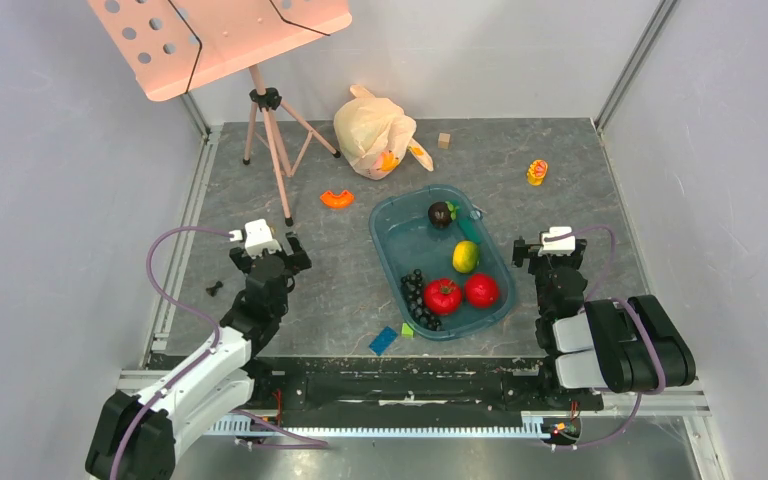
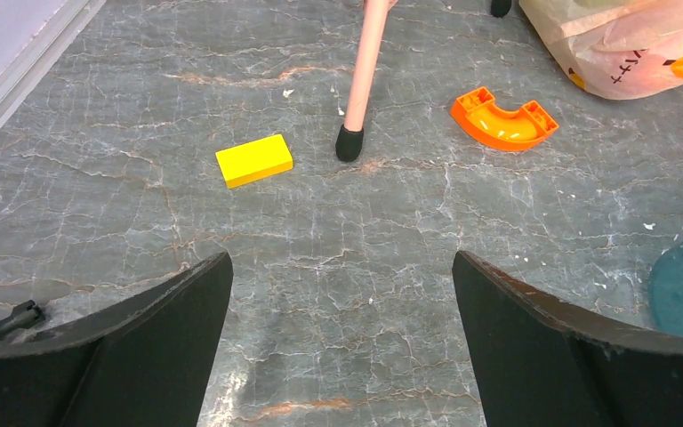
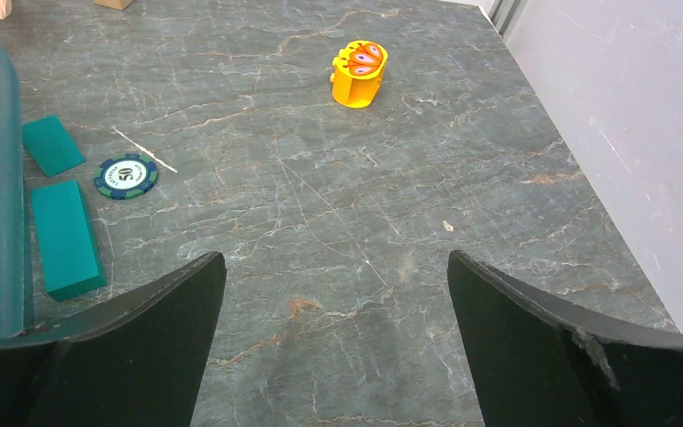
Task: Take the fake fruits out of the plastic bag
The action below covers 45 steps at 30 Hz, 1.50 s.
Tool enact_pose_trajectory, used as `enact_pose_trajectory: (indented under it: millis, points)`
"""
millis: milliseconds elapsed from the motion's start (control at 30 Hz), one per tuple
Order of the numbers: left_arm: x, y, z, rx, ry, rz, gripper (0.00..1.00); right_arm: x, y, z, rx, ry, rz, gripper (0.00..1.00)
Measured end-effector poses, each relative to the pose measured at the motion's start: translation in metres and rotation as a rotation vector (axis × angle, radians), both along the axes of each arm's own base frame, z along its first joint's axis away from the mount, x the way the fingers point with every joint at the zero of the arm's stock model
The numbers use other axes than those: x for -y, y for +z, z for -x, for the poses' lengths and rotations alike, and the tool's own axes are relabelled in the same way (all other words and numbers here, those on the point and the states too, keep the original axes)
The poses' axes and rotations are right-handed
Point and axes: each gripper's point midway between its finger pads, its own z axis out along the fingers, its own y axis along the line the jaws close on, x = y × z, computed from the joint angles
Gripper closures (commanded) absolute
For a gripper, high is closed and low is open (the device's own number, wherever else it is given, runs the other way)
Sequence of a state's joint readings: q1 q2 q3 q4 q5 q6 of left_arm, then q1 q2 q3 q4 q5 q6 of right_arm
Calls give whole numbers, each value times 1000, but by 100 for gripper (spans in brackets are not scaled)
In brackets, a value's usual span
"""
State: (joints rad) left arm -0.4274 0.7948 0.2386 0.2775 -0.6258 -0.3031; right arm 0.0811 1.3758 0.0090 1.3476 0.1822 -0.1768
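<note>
The cream-beige plastic bag (image 1: 373, 132) lies bunched at the back of the table, with a yellow-orange shape showing at its lower side. Its corner shows in the left wrist view (image 2: 622, 44). What it holds is hidden. A yellow lemon (image 1: 465, 256) and two red fruits (image 1: 443, 295) (image 1: 481, 290) lie in the teal tray (image 1: 388, 250). My left gripper (image 1: 268, 252) (image 2: 340, 267) is open and empty over bare table, left of the tray. My right gripper (image 1: 550, 250) (image 3: 335, 262) is open and empty, right of the tray.
The tray also holds a dark plum (image 1: 441, 213) and black grapes (image 1: 418, 298). A pink music stand's tripod (image 1: 270, 120) stands at the back left, its leg (image 2: 360, 80) ahead of my left gripper. Nearby lie an orange curved piece (image 2: 503, 120), yellow block (image 2: 253, 160), yellow toy (image 3: 358, 73), poker chip (image 3: 125, 175) and teal blocks (image 3: 65, 236).
</note>
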Motion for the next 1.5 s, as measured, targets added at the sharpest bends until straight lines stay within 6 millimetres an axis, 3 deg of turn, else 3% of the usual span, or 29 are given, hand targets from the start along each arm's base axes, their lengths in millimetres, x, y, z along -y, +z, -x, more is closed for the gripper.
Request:
enact_pose_trajectory:
  millis: [367,600,867,933,1067,1233,1333,1500]
  points:
    - [-1,3,-5,-7,16,-8,0,0,0,0,0,0,0,2]
    - [-23,3,0,-35,161,-28,0,0,0,0,0,0,0,2]
    - [-22,-5,-6,-120,169,-69,0,8,-10,1,-81,-49,1,2]
    - [-21,-7,-7,-145,170,-82,0,11,-1,-15,-110,-87,-26,2]
    - [-25,-6,-7,-209,229,-85,0,8,44,-60,-129,-134,-149,2]
    - [-29,2,-5,-243,295,-67,0,-20,92,-123,-199,-39,-249,2]
    - [-32,-6,2,-291,306,-81,0,-48,98,-152,-250,74,-315,2]
    - [-33,-5,8,-277,306,-58,0,-93,93,-176,-323,241,-412,2]
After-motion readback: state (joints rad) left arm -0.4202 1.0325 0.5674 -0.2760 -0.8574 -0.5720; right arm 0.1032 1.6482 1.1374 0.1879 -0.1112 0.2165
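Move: From the right hand, the plastic bag lies about 22 cm ahead and some 33 cm left, its middle around 5 cm lower. The small wooden cube is roughly 21 cm ahead and 19 cm left; the yellow toy is about 14 cm straight ahead; the tray's middle is some 18 cm left and 3 cm back, these three about 9 cm below. From the left hand, the bag is about 22 cm ahead and 20 cm right, some 7 cm lower. Send the open right gripper forward about 17 cm, rising some 9 cm early on, then swing it left as well, towards the plastic bag; roll its left side up about 25 degrees while turning counter-clockwise and tipping the fingers down. Meanwhile ease the open left gripper about 3 cm left, turning it counter-clockwise and tipping it down, each nearly 20 degrees. Touch nothing. ##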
